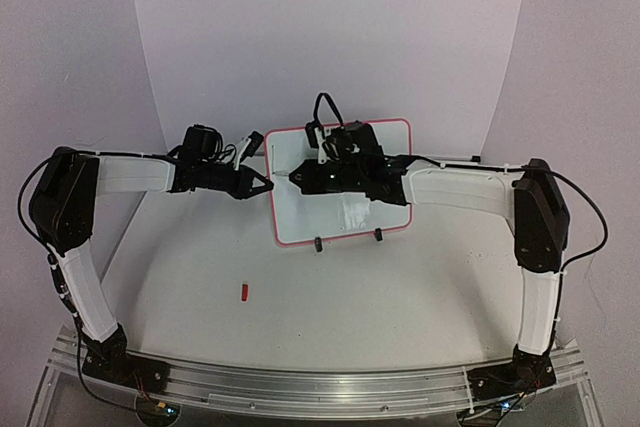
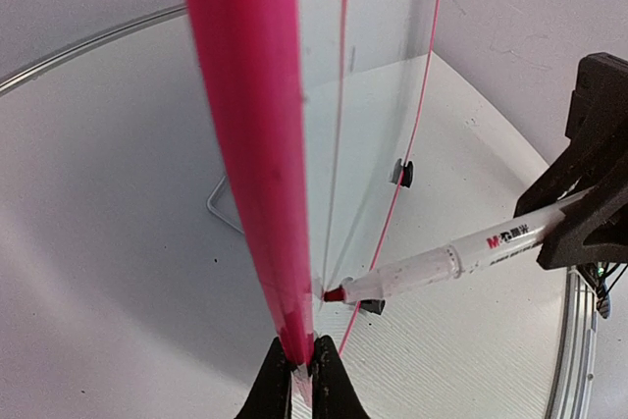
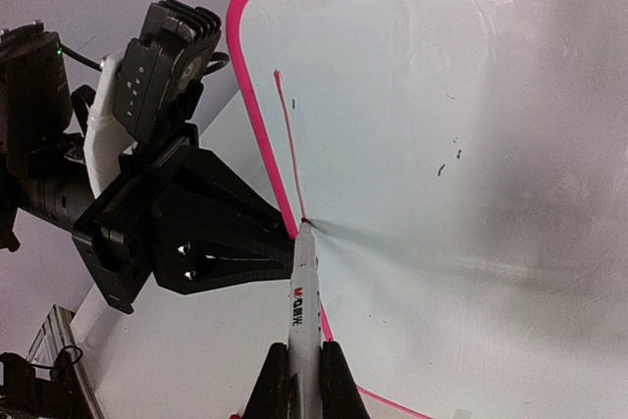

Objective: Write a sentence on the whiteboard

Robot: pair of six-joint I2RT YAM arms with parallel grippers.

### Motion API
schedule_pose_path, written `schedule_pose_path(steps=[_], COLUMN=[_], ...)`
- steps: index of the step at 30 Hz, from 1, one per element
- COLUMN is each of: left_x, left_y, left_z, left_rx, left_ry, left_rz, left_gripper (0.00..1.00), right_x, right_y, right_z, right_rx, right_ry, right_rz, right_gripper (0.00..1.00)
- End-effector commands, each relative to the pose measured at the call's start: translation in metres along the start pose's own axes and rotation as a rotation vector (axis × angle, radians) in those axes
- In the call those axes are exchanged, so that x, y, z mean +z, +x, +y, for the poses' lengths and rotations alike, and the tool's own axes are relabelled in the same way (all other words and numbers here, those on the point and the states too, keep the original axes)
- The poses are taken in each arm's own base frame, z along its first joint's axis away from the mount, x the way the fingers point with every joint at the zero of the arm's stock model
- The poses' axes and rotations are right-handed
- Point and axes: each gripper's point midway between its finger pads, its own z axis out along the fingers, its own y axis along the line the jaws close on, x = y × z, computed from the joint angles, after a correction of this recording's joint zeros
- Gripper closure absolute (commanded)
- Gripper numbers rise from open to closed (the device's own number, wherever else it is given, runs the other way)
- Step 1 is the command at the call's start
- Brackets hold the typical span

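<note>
The whiteboard (image 1: pixel 300 219) stands upright at mid-table on its clip feet, pink frame all round. My left gripper (image 1: pixel 266 185) is shut on the board's left edge (image 2: pixel 250 144), its jaws pinching the frame (image 2: pixel 302 365). My right gripper (image 3: pixel 304 380) is shut on a white marker (image 3: pixel 306 291) whose red tip touches the board (image 3: pixel 442 144) close to that edge. One thin red stroke (image 3: pixel 287 144) runs up from the tip. No sentence shows on the board, only this stroke and a few dark specks. In the left wrist view the marker (image 2: pixel 442 262) comes in from the right.
A small red cap (image 1: pixel 244 292) lies on the table in front of the left arm. Two black clip feet (image 1: pixel 318 243) (image 1: pixel 378 236) hold the board's lower edge. A metal rail (image 1: pixel 320 387) runs along the near table edge. White curved backdrop walls surround the table.
</note>
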Motion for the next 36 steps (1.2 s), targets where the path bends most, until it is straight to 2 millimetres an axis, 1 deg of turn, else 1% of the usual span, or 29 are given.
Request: schedule_pose_path(steps=[1,4,6,12,19,21,26,32,36], left_x=[-0.005,-0.005,-0.005,-0.005,-0.004,-0.004,-0.004,-0.004,-0.004], left_y=[-0.012,-0.012,-0.012,-0.012,-0.01,-0.01,-0.01,-0.009,-0.009], left_z=[-0.002,-0.002,-0.002,-0.002,-0.001,-0.001,-0.001,0.0,0.0], left_rx=[0.056,0.054,0.055,0.058,0.059,0.06,0.062,0.063,0.063], left_ry=[-0.041,-0.041,-0.041,-0.045,-0.048,-0.049,-0.052,-0.052,-0.055], left_rz=[-0.007,-0.006,-0.006,-0.005,0.001,0.002,0.002,0.003,0.004], left_gripper=[1.0,1.0,1.0,1.0,1.0,1.0,1.0,1.0,1.0], right_x=[-0.037,-0.045,-0.046,-0.038,-0.031,-0.029,-0.021,-0.017,-0.015], right_y=[-0.05,-0.062,-0.068,-0.079,-0.085,-0.085,-0.077,-0.067,-0.065], right_z=[0.026,0.031,0.032,0.037,0.033,0.033,0.028,0.021,0.018], right_rx=[-0.011,-0.018,-0.028,-0.046,-0.046,-0.046,-0.041,-0.031,-0.028], right_ry=[-0.066,-0.076,-0.072,-0.087,-0.058,-0.06,-0.046,-0.03,-0.013], right_rz=[-0.144,-0.181,-0.2,-0.22,-0.242,-0.239,-0.216,-0.194,-0.191], right_gripper=[1.0,1.0,1.0,1.0,1.0,1.0,1.0,1.0,1.0])
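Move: The top end of the red stroke on the whiteboard lies some 5 cm ahead of the right hand, 5 cm to its left and 4 cm higher. The stroke's lower end, where the held marker's tip is, lies about 3 cm ahead, 5 cm left and 2 cm below; the board's upper left corner is roughly 6 cm ahead, 7 cm left and 7 cm up. From the left hand, the stroke's top end lies about 3 cm ahead, 1 cm right and 7 cm up. The marker, still gripped in the right fingers, comes off the lower end of its red stroke: the right hand eases slightly back and climbs about 8 cm alongside the stroke, tipping the fingers up some 10 degrees. It then sinks about 2 cm while edging forward towards the board near the stroke's top. The left fingers stay shut on the board's left edge and hold it in place. ##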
